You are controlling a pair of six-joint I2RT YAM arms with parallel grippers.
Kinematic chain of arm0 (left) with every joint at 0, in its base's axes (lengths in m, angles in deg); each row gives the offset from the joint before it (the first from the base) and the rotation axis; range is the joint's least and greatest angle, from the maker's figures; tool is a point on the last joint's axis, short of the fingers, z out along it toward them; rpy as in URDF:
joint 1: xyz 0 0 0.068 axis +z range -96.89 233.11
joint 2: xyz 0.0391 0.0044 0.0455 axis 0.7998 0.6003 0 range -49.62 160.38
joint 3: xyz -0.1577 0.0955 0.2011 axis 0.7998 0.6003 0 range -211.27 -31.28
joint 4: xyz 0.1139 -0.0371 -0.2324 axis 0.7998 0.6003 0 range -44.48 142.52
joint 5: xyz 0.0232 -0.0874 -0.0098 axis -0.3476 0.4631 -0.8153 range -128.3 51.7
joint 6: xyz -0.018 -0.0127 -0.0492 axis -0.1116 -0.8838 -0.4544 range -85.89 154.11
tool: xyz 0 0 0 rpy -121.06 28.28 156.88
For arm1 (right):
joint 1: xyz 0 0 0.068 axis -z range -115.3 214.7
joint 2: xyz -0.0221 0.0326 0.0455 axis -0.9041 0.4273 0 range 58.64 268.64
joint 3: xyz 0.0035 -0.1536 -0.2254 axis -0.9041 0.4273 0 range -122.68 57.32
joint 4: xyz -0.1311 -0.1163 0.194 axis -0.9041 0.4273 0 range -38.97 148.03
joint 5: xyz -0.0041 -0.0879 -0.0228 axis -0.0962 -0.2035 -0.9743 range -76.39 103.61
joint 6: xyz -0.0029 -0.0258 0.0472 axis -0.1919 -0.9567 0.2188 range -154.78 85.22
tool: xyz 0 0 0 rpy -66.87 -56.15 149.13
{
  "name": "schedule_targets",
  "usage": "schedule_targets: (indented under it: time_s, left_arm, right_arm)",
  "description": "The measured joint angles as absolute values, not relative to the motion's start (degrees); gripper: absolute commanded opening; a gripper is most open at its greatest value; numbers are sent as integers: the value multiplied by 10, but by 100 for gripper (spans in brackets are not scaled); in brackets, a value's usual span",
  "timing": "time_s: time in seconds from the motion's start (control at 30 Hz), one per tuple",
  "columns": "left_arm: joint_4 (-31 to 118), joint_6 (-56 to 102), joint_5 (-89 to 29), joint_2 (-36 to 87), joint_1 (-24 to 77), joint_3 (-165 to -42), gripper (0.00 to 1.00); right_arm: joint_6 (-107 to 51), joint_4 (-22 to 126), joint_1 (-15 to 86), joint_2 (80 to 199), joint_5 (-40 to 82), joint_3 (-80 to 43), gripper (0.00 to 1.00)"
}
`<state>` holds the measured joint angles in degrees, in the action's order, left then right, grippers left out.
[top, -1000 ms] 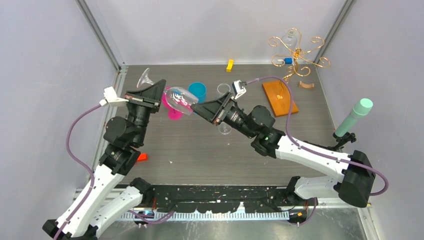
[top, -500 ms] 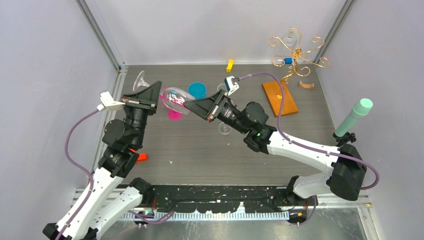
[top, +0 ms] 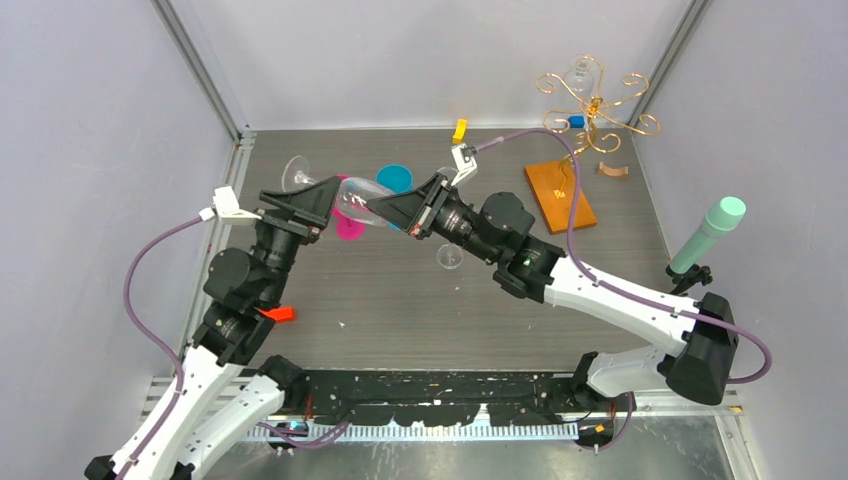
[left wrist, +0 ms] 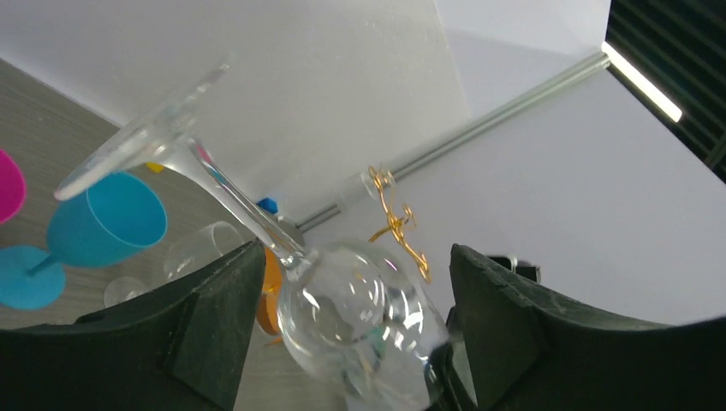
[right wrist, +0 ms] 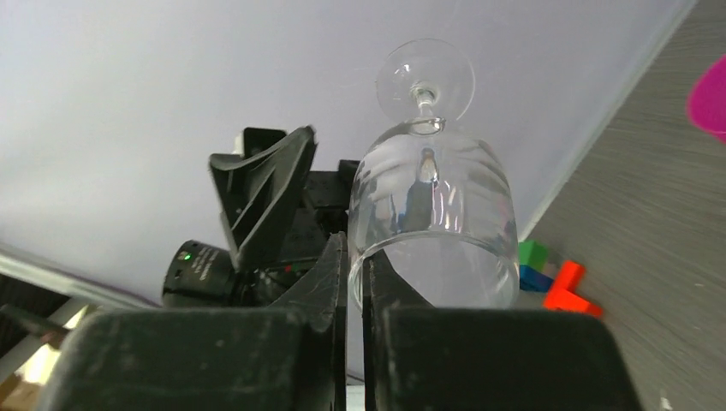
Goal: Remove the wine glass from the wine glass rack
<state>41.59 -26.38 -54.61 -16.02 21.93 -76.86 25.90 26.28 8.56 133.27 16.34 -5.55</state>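
Note:
A clear wine glass (top: 352,196) hangs tilted in the air between my two grippers, foot (top: 295,172) toward the back left. My right gripper (top: 388,208) is shut on its rim; in the right wrist view the fingers (right wrist: 338,265) pinch the rim's wall of the wine glass (right wrist: 432,205). My left gripper (top: 322,206) is open, its jaws standing apart on either side of the bowl (left wrist: 360,312) without touching it. The gold wire wine glass rack (top: 596,100) stands at the back right on its orange wooden base (top: 560,196), with another clear glass (top: 580,75) hanging on it.
A blue cup (top: 393,178) and a pink cup (top: 348,224) sit under the grippers. Another clear glass (top: 450,255) stands beside the right arm. A yellow block (top: 460,130), a brown curved piece (top: 612,170), a teal cylinder (top: 710,232) and a red block (top: 278,314) lie around.
My left gripper has let go of the glass and opened. My right gripper moved left and closed on the rim, so the glass passed from left to right.

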Motion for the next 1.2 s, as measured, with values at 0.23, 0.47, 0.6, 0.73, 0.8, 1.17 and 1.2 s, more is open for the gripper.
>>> schedule_targets:
  time_s: [0.23, 0.47, 0.6, 0.73, 0.8, 1.17, 1.2]
  left_arm:
    - [477, -208, -491, -206, 218, -764, 93]
    - [580, -130, -485, -285, 218, -765, 100]
    - [646, -70, -508, -300, 218, -776, 100]
    - [690, -19, -532, -299, 218, -792, 100]
    - [703, 1, -541, -298, 218, -799, 100]
    - [722, 46, -553, -286, 218, -801, 100]
    - [723, 47, -553, -285, 218, -801, 100]
  right_arm:
    - [177, 458, 87, 1333, 102, -118, 0]
    - [84, 704, 87, 1388, 77, -253, 0]
    - [33, 840, 72, 1433, 50, -321, 0]
    - [-5, 947, 52, 1487, 27, -379, 0]
    - [-18, 988, 46, 1518, 20, -405, 1]
    - [-58, 1104, 43, 1639, -3, -479, 0]
    - [-61, 1111, 44, 1649, -4, -489, 0]
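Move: The bare patch of table that the wine glass is headed for lies roughly 8 cm ahead of the right hand, 4 cm to its right and 40 cm below. Around it, from the right hand: the nearer clear glass 12 cm ahead and 13 cm right, the farther clear glass 20 cm ahead and 12 cm right, the blue glass 20 cm ahead and 2 cm right, all some 31 cm down. From the left hand the patch is 6 cm ahead, 9 cm right, 40 cm down. Still pinching the clear wine glass by its rim, the right hand carries it down about 22 cm towards the open table on the base side of the standing glasses, rolling some 80 degrees so that its sideways-pointing fingers swing steeply downward. The left hand, already open around the glass, spreads a bit wider and withdraws down and back, then also left, rolling its left side up. ##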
